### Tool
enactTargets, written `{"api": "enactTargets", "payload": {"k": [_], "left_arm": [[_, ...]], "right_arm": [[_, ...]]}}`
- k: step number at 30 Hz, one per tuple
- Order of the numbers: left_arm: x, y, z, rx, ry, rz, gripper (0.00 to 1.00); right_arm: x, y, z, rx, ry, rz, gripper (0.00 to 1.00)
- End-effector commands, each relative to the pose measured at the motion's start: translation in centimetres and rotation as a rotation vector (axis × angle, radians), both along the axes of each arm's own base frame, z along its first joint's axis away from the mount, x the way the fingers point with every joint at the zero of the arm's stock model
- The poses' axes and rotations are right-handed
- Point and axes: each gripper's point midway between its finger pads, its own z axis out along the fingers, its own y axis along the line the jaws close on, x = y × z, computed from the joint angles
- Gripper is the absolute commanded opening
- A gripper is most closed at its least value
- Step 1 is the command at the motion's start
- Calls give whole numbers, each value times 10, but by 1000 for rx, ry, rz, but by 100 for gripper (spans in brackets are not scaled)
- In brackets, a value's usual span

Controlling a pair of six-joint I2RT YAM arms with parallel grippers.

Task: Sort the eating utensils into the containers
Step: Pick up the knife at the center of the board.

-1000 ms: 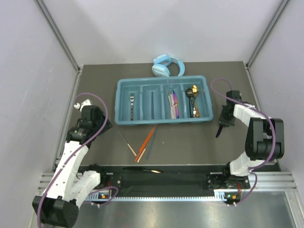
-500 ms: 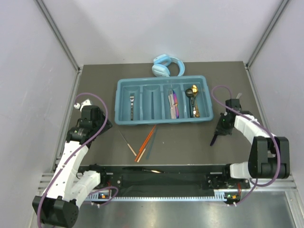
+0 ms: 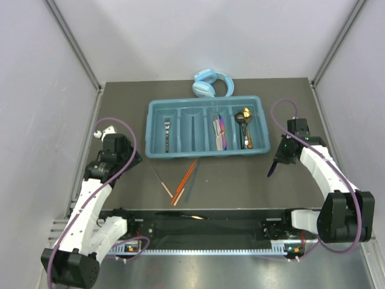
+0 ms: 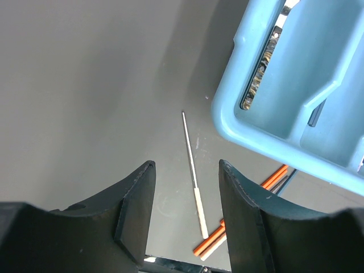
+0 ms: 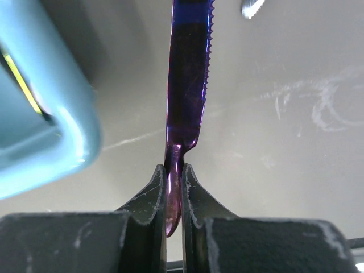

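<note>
The teal tray [image 3: 148,129] lies across the middle of the table. Its left compartment holds a fork [image 3: 166,129], the third holds knives [image 3: 220,133], and the right one holds gold spoons [image 3: 243,120]. My right gripper [image 3: 280,158] hovers just off the tray's right near corner [image 5: 51,131] and is shut on the handle of a purple knife [image 5: 189,85], whose serrated blade points down and left. Orange chopsticks [image 3: 185,180] and a thin white-handled stick [image 4: 192,170] lie on the table in front of the tray. My left gripper [image 4: 185,193] stands open and empty above the stick, left of the tray [image 4: 239,119].
Light blue headphones [image 3: 212,84] lie behind the tray at the back of the table. Grey walls close in both sides. The black base rail [image 3: 204,226] runs along the near edge between the two arm bases.
The right arm has swung its elbow outward and carried the purple knife slightly left, toward the tray's right near corner. The left arm has not moved.
</note>
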Motion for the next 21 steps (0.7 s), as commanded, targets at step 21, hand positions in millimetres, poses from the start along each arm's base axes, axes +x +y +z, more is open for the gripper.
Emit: {"api": "enactTargets", "payload": {"k": [21], "left_arm": [[7,1,6,5,-40,-4,53]], "right_arm": [[56,53,104,-10,-195,167,0]]}}
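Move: The right hand already holds the purple knife, clear of the board. The knife compartment of the blue container lies about 9 cm ahead and 18 cm to the left of it, roughly 6 cm lower. The gold spoon is some 10 cm ahead and 8 cm left of this hand, the black spoon 10 cm ahead and 10 cm left. From the idle left hand, the knife compartment is about 11 cm ahead, 26 cm to the right and 13 cm below. Upward first and foremost, the right hand lifts the purple knife some 8 cm, nearly straight up to begin with, then swings forward and left by 3 to 4 cm as it goes on rising, nearing the container's right end from the side. The shut fingers keep their pinch on the knife, tipping up about 10 degrees and turning slightly counter-clockwise. ##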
